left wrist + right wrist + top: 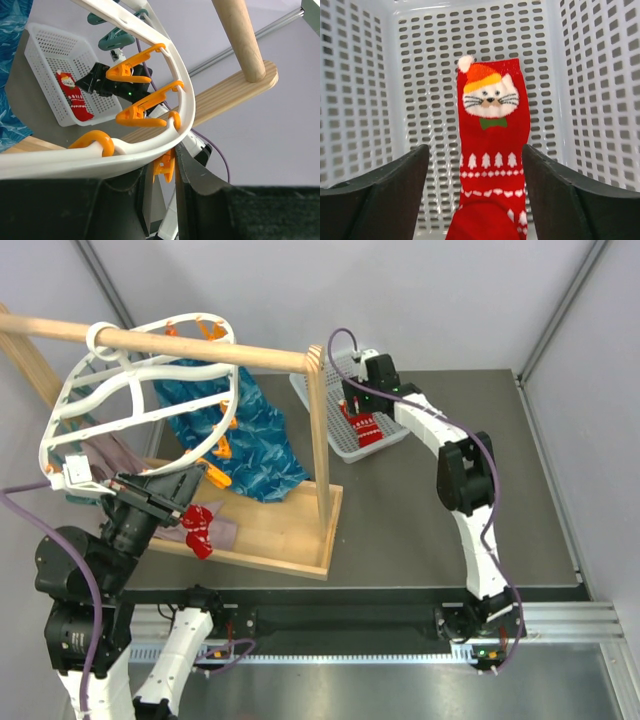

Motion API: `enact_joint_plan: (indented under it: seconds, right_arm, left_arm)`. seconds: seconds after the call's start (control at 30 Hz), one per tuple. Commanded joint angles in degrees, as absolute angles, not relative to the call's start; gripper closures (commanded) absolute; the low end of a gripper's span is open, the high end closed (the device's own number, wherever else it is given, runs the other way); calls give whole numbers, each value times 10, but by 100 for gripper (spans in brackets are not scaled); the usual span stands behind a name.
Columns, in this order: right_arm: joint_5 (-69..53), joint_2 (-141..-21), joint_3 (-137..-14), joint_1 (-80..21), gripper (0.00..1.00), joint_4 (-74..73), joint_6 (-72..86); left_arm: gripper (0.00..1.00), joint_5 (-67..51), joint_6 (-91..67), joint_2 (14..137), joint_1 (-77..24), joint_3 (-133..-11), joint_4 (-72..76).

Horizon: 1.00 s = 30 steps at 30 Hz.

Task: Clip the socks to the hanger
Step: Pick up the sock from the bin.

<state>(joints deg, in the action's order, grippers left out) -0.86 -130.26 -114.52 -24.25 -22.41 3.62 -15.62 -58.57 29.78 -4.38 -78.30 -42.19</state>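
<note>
The white hanger (57, 418) hangs from the wooden rail, orange clips round its rim (75, 162). My left gripper (185, 490) is under that rim, shut on an orange clip (167, 167). One red sock (200, 530) shows just beyond its fingers, over the wooden base; I cannot tell whether a clip holds it. Another red sock (492, 150), with a cat face and white patterning, lies flat in the white mesh basket (360, 100). My right gripper (475, 150) is low over it, open, a finger on each side of the sock (362, 430).
A teal-blue cloth (240, 440) and a mauve-grey cloth (110, 455) hang from the hanger. The wooden stand's post (320, 420) and base board (290, 530) stand between the two arms. The basket (330, 445) sits right of the post.
</note>
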Motion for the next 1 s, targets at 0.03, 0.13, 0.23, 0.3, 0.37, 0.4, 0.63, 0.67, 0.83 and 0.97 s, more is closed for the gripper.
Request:
enact_joint_plan:
  seconds: [0.03, 0.13, 0.23, 0.3, 0.37, 0.4, 0.63, 0.67, 0.83, 0.97]
  right_arm:
    - [-2, -1358, -1190, -245, 31, -186, 47]
    - [27, -1381, -1207, -249, 35, -166, 51]
    - [46, -1435, -1258, -256, 38, -185, 47]
    - [68, -1461, -1313, -261, 38, -226, 42]
    - [86, -1498, -1373, -263, 42, -265, 40]
    - [90, -1504, -1381, -263, 45, -279, 40]
    - [91, -1470, -1330, -260, 79, -248, 28]
    - [88, -1465, -1319, -258, 80, -244, 27]
    - [57, -1416, -1296, -251, 100, -226, 21]
    - [48, -1332, -1197, -251, 100, -159, 15]
  left_arm:
    - [100, -170, -578, 305, -43, -772, -426]
    - [100, -172, -582, 301, -43, -766, -425]
    - [100, -172, -578, 299, -43, -766, -425]
    - [100, -172, -577, 299, -43, -765, -426]
    - [100, -175, -573, 298, -43, -765, -425]
    - [100, -175, -573, 298, -44, -765, -425]
    - [100, -177, -573, 300, -46, -756, -420]
    - [100, -178, -573, 300, -46, -754, -420]
    - [100, -179, -576, 300, -47, -751, -420]
    - [100, -178, -576, 302, -47, -752, -418]
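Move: The red sock lies in the white basket, its middle about 2 cm ahead of the right hand, 2 cm to its right and 9 cm below, with the cat-face end farthest out. The basket's middle is some 6 cm ahead, neither left nor right, 7 cm down; the stand's right post is about 24 cm back and 7 cm left, reaching higher than the hand. From the left hand, the sock is roughly 40 cm ahead, 27 cm right and 44 cm below. Send the open right gripper down into the basket, about 8 cm down and 5 cm forward, onto the red sock's leg just below the cat face. Shut the fingers fully there to pinch the cloth, rolling slightly, then draw back a little way towards the base. Keep the left hand's hold on the hanger while it sinks under 2 cm. ##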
